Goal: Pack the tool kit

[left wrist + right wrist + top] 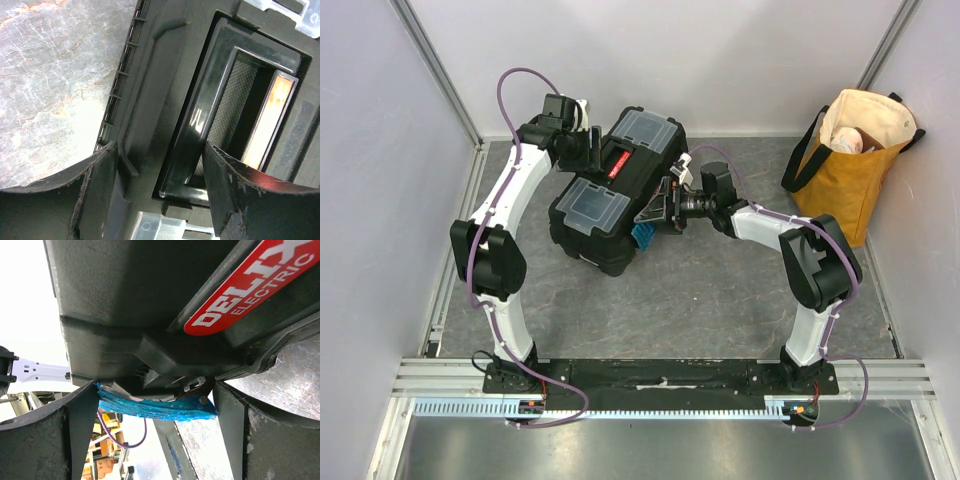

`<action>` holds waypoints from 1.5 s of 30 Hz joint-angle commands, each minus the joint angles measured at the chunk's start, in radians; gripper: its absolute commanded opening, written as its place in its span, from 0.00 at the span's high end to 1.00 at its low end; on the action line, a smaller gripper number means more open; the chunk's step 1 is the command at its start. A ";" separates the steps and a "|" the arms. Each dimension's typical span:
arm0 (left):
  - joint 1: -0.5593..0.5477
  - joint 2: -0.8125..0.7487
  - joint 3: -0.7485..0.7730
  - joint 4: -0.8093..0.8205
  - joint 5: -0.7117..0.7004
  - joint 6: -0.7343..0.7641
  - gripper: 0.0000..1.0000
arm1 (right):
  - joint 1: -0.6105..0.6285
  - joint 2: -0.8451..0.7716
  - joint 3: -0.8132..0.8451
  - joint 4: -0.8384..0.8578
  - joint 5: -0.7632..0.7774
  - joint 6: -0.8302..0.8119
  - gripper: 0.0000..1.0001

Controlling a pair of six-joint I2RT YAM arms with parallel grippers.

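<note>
The tool kit's black toolbox [582,238] lies diagonally at mid-table with its lid down, showing two clear-lidded compartments [592,200] and a red panel [623,163]. My left gripper [590,143] is at the box's far-left long side. In the left wrist view, the left gripper [160,155] is part open around the toolbox's edge, with one finger on the outer wall and the other in the handle recess [240,100]. My right gripper [660,208] is at the box's right side. It [156,390] stands open, straddling the blue latch [155,407] below the red panel [260,285].
A mustard-yellow tote bag [850,170] stands open at the back right, close to the right wall. White walls enclose the grey mat [720,300] on three sides. The blue latch [642,236] sticks out from the box's near-right side.
</note>
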 commanded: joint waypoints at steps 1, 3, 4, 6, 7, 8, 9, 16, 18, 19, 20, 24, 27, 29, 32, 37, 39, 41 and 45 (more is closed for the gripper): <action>-0.015 -0.006 -0.002 0.002 0.076 -0.029 0.28 | 0.045 -0.014 0.045 0.138 0.062 -0.067 0.02; -0.015 -0.006 -0.003 0.004 0.076 -0.027 0.28 | 0.045 -0.022 0.035 0.164 0.062 -0.060 0.02; -0.015 -0.007 -0.003 0.004 0.076 -0.027 0.28 | 0.045 -0.023 0.033 0.173 0.064 -0.057 0.02; -0.015 -0.007 -0.005 0.002 0.076 -0.026 0.28 | 0.046 -0.022 0.035 0.185 0.063 -0.050 0.02; -0.014 -0.007 -0.005 0.004 0.076 -0.024 0.28 | 0.045 -0.020 0.035 0.194 0.062 -0.045 0.02; -0.017 -0.007 -0.005 0.002 0.077 -0.024 0.28 | 0.045 -0.020 0.035 0.199 0.058 -0.044 0.02; -0.015 -0.007 -0.003 0.002 0.076 -0.023 0.28 | 0.048 -0.020 0.033 0.207 0.056 -0.044 0.02; -0.015 -0.013 -0.002 0.002 0.091 -0.027 0.28 | 0.051 -0.002 0.077 0.060 0.139 -0.082 0.02; -0.015 -0.024 0.000 0.005 0.097 -0.027 0.28 | 0.052 -0.005 0.090 0.018 0.176 -0.091 0.02; -0.015 -0.030 0.004 0.004 0.097 -0.027 0.28 | 0.052 -0.008 0.093 0.001 0.193 -0.094 0.02; -0.014 -0.039 0.012 0.005 0.100 -0.027 0.28 | 0.054 -0.014 0.091 0.000 0.213 -0.090 0.02; -0.015 -0.090 0.028 0.045 0.116 -0.020 0.28 | 0.055 -0.037 0.065 0.029 0.297 -0.038 0.02; -0.017 -0.124 0.037 0.077 0.133 -0.020 0.28 | 0.057 -0.045 0.026 0.116 0.343 0.041 0.02; -0.014 -0.144 0.035 0.090 0.146 -0.023 0.28 | 0.060 -0.045 0.001 0.184 0.366 0.081 0.02; -0.018 -0.170 0.026 0.096 0.169 -0.024 0.28 | 0.069 -0.045 -0.024 0.230 0.403 0.108 0.02; -0.028 -0.234 -0.029 0.125 0.177 -0.010 0.28 | 0.078 -0.062 -0.067 0.300 0.455 0.131 0.02; -0.026 -0.250 -0.041 0.125 0.171 -0.004 0.27 | 0.080 -0.071 -0.083 0.306 0.472 0.124 0.02; -0.028 -0.259 -0.057 0.125 0.166 -0.003 0.27 | 0.080 -0.075 -0.099 0.305 0.481 0.107 0.02; -0.028 -0.267 -0.065 0.122 0.137 0.002 0.27 | 0.080 -0.083 -0.137 0.299 0.483 0.061 0.02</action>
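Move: My left hand sits at the back edge of the closed tool box lid. The lid handle's middle lies about 5 cm to its right, 1 cm ahead and 2 cm lower, and the near blue latch some 13 cm back, 12 cm right and 8 cm lower. From my right hand, that latch is about 3 cm back, 1 cm left and 2 cm below. The red side label is roughly 6 cm ahead and 2 cm right, about level. I keep my left fingers against the lid's back edge and handle while my right hand, wide open around the near blue latch, sinks slightly. Then my left hand comes free, rising about 11 cm and easing back and right as it tilts up. Meanwhile my right hand works forward 3 cm along the box side, turning some 20 degrees clockwise to face it more squarely. ##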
